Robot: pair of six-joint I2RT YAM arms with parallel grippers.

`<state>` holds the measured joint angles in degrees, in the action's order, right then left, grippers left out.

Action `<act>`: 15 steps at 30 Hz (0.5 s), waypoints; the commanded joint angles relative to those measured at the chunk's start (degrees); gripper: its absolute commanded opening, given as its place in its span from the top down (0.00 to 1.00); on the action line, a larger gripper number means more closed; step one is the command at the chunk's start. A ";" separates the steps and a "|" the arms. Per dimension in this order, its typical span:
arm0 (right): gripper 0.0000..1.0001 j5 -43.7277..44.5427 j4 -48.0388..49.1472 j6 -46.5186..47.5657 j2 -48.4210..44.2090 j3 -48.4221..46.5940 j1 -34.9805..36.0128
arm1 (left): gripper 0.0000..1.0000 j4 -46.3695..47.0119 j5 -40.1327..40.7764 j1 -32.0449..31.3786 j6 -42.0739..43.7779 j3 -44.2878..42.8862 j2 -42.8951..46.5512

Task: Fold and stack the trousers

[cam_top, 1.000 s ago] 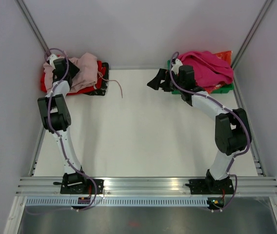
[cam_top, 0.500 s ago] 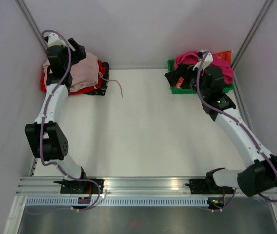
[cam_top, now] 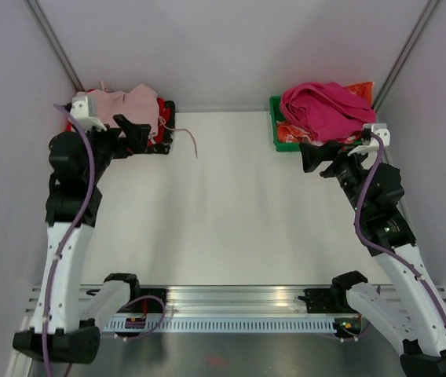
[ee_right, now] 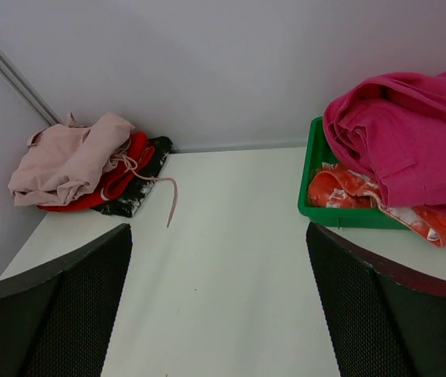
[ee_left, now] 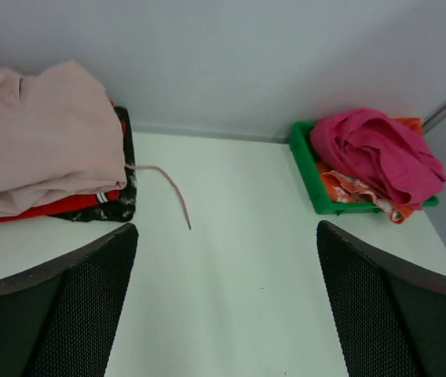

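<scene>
The trousers (cam_top: 129, 104) lie folded, pale pink, on top of a pile of red and black garments in the far left corner, also in the left wrist view (ee_left: 42, 129) and the right wrist view (ee_right: 70, 157). One drawstring cord (cam_top: 188, 140) trails off the pile onto the table. My left gripper (cam_top: 138, 135) hangs open just in front of the pile, touching nothing; in its own view (ee_left: 227, 236) only bare table lies between the fingers. My right gripper (cam_top: 317, 161) is open and empty near the tray, with bare table between its fingers (ee_right: 219, 232).
A green tray (cam_top: 274, 126) in the far right corner holds a bright magenta garment (cam_top: 325, 106) over an orange patterned one (ee_right: 341, 188). White walls close the table at the back and both sides. A metal rail (cam_top: 239, 298) runs along the near edge.
Both arms have drawn back from the far corners toward the near side and risen. The left gripper came off the pile and opened wider. The trousers stay on the pile.
</scene>
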<state>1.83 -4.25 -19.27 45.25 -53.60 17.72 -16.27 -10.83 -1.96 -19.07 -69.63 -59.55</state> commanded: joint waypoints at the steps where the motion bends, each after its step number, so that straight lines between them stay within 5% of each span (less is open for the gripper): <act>1: 0.02 1.16 -1.55 1.08 -3.32 3.67 -0.05 | 0.00 -8.50 -4.38 0.11 5.09 3.08 9.70; 15: 0.02 7.31 -10.50 -5.52 -18.27 14.13 -0.05 | 0.00 -18.09 1.60 0.11 3.52 16.80 30.98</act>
<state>5.21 -11.33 -22.83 29.15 -41.34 17.72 -32.08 -11.44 -1.96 -16.38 -54.41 -31.31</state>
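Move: The folded pink trousers lie on the stack about 25 cm ahead of my left hand, 15 cm to its left and some 31 cm below; the folded red cloth is directly beneath them, about 4 cm lower. From my right hand the trousers are about 30 cm ahead and 60 cm left, some 31 cm below. The green bin stands 30 cm ahead of that hand, 11 cm to its right and 33 cm below, holding the magenta cloth. I keep pulling my empty left hand back, away from the trousers, by about 12 cm, quick at first and then slowing; it rises a little, tipping its fingers up, then sinks to about 5 cm below where it began as they level again. My right hand eases down and back, roughly 5 cm each way, drifting slightly right. Both grippers stay wide open and touch nothing. ##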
